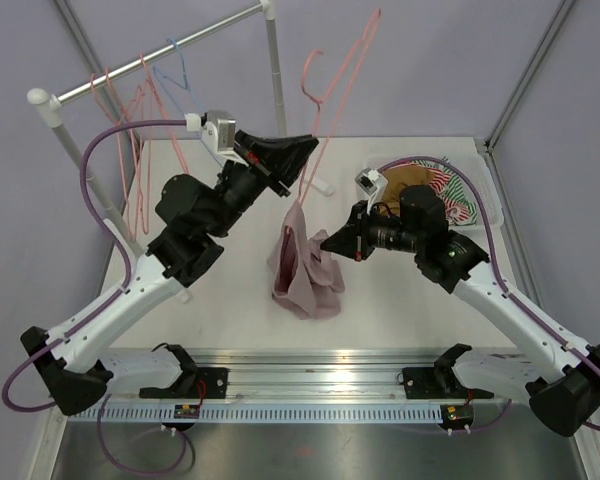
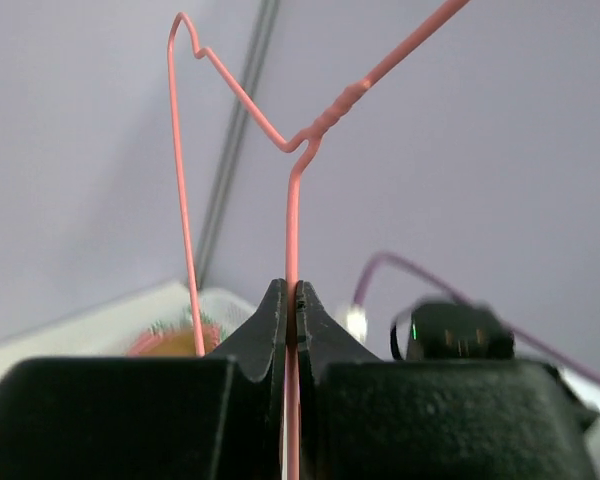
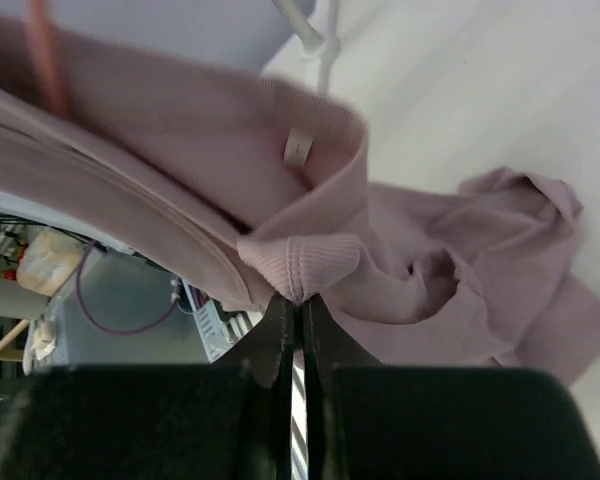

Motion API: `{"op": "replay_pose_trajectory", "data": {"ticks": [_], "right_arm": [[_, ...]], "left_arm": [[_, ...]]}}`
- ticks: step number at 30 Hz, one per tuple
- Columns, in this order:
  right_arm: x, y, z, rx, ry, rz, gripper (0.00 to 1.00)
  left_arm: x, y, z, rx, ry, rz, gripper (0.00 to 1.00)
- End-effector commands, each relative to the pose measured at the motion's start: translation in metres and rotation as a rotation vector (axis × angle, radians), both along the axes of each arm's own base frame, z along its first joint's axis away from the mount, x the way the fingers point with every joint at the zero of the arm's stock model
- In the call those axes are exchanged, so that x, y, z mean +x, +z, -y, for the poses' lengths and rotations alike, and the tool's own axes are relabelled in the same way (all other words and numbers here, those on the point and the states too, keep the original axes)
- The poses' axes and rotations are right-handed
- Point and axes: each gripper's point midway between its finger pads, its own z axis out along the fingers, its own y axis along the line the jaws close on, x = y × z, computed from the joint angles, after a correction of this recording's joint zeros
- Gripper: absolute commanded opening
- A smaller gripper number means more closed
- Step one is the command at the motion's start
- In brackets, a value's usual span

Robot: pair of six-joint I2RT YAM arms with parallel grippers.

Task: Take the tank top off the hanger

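A dusty-pink tank top hangs from a pink wire hanger and pools on the white table. My left gripper is shut on the hanger's wire, holding it up above the table. My right gripper is shut on a ribbed strap edge of the tank top, to the right of the cloth. In the right wrist view the top spreads across the frame, with the hanger wire at the upper left.
A clothes rail at the back left carries several pink hangers and a blue one. A white basket of clothes stands at the back right, behind my right arm. A metal rail runs along the near edge.
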Motion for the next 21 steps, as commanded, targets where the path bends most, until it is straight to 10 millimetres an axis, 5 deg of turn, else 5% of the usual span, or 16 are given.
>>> {"op": "replay_pose_trajectory", "data": {"ticks": [1,5,6,9,10,11,13,21], "right_arm": [[0.003,-0.037,0.012,-0.142,-0.112,-0.022,0.0],[0.014,-0.048,0.027,-0.159,-0.245,-0.014,0.02],[0.016,-0.051,0.028,-0.155,-0.257,-0.018,0.04],[0.016,-0.051,0.029,-0.152,-0.265,-0.016,0.19],[0.017,-0.052,0.03,-0.158,-0.272,-0.016,0.32],[0.017,-0.053,0.031,-0.161,-0.275,-0.018,0.7],[0.02,-0.058,0.032,-0.183,-0.285,-0.018,0.99],[0.027,-0.061,0.036,-0.212,-0.318,-0.007,0.99]], "left_arm": [[0.013,0.095,-0.044,-0.262,0.232,0.211,0.0],[0.033,0.088,-0.041,-0.246,0.317,0.199,0.0],[0.037,0.072,-0.036,-0.224,0.332,0.201,0.0],[0.051,0.054,-0.043,-0.201,0.422,0.153,0.0],[0.059,0.046,-0.051,-0.209,0.473,0.099,0.0],[0.065,0.032,-0.052,-0.178,0.499,0.043,0.0],[0.072,0.012,-0.061,-0.17,0.558,-0.041,0.0],[0.079,-0.029,-0.08,-0.146,0.674,-0.229,0.0]]}}
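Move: From the right gripper, which pinches the tank top, the garment's middle is about 3 cm to its left and some 17 cm below, neither ahead nor back; the white basket stands roughly 25 cm ahead, 29 cm right and 23 cm down. The left gripper holds the pink hanger; from it the rack rail's middle is about 21 cm ahead, 24 cm left and 4 cm below, and the tank top about 6 cm back, 1 cm left and 38 cm below. Draw the left gripper with the hanger up and forward off the tank top, then curve it forward-left and down towards the rack, about 8 cm forward in all, turning some 30 degrees counter-clockwise, fingers shut. Meanwhile lower the right gripper about 7 cm, drifting right, and open it wide to let go of the cloth, then hold nearly still above it. ##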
